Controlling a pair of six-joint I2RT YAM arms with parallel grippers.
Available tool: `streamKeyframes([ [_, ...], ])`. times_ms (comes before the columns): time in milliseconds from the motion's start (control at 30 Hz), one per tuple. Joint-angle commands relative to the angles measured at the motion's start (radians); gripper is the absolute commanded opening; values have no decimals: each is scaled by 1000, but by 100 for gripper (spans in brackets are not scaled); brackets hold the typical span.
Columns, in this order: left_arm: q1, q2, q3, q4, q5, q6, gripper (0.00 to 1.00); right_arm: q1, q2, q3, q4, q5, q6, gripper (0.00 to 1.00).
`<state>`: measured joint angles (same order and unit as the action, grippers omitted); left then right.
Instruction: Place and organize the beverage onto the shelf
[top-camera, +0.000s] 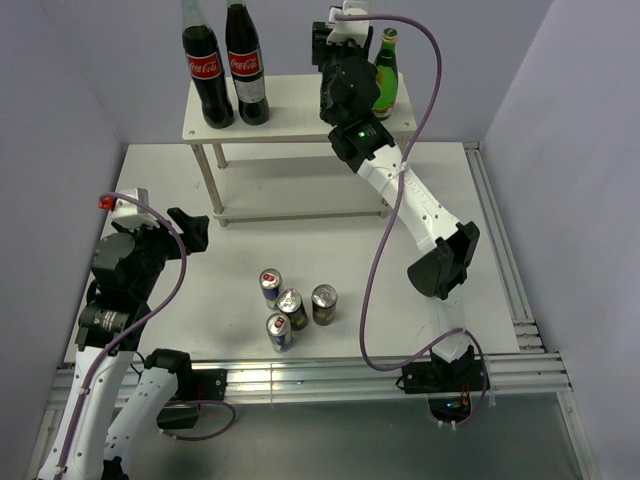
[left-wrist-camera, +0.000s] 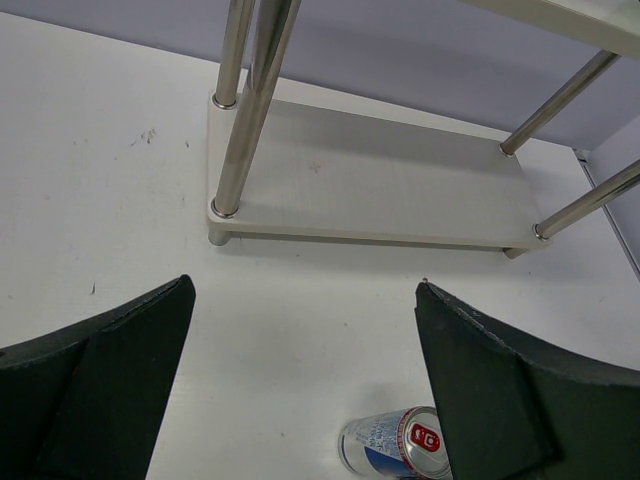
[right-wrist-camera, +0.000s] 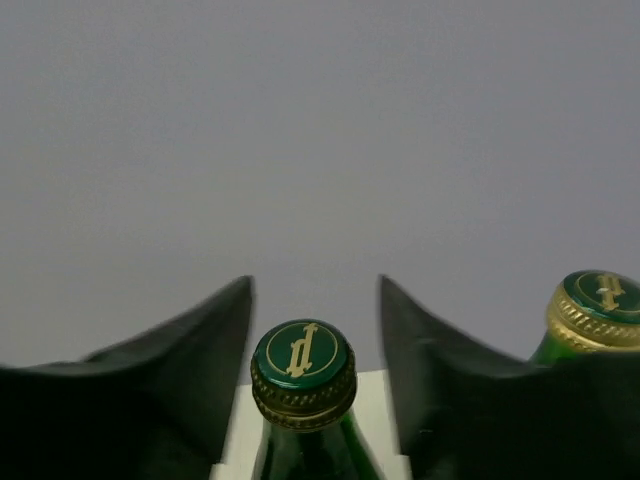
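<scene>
The white shelf (top-camera: 300, 100) stands at the back of the table. My right gripper (top-camera: 345, 75) is over the right end of its top board. In the right wrist view its jaws (right-wrist-camera: 315, 280) stand open on either side of a green bottle (right-wrist-camera: 303, 370), with a gap on each side of the cap. A second green bottle (right-wrist-camera: 598, 305) stands just to the right (top-camera: 385, 72). Two blue-and-silver cans (top-camera: 270, 286) (top-camera: 280, 331) and two gold-topped cans (top-camera: 291, 307) (top-camera: 324, 303) stand together at the table's front. My left gripper (top-camera: 188, 230) is open and empty above the table (left-wrist-camera: 305, 290). One blue-and-silver can (left-wrist-camera: 400, 445) sits by its right finger.
Two tall cola bottles (top-camera: 207, 75) (top-camera: 246, 68) stand on the left end of the shelf's top board. The lower board (left-wrist-camera: 380, 180) shows between metal legs (left-wrist-camera: 250, 110) ahead of my left gripper. Purple walls close in the back and sides.
</scene>
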<state>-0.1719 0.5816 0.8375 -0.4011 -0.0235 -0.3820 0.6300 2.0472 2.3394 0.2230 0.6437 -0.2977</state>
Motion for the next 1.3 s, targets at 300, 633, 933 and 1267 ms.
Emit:
streamKeyframes([
  [300,-1,-12,-3,41,11,14,99,11,-4,-60,42,51,-32,100],
  [633,-1,-16,-3,41,13,15,99,36,-59,-130,45,71,-40,100],
  [933,-1,-19,-3,39,7,14,99,57,-110,-195,61,126,-54,100],
  [1267,-1,-17,-3,38,2,14,99,62,-232,-362,81,157,-21,100],
])
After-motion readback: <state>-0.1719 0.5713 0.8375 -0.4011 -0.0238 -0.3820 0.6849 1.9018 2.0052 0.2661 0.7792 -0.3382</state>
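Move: The right gripper is just starting to open around the neck of the second green bottle on the shelf's upper board, with the bottle's middle some 7 cm below the hand, level fore-and-aft and sideways. The first green bottle stands about 8 cm to the right and 2 cm farther out; the nearer cola bottle is roughly 15 cm to the left and about 1 cm farther out. From the left hand, the second green bottle lies about 25 cm ahead, 27 cm right and 17 cm higher. Open the right gripper fully to let go of the second green bottle's neck while sinking about 6 cm alongside it, easing forward and then some 2 cm left, the fingers tipping down towards level. Once low, stop sinking and draw back about 3 cm towards the base, sliding back right by the same 2 cm, fingers kept wide. ##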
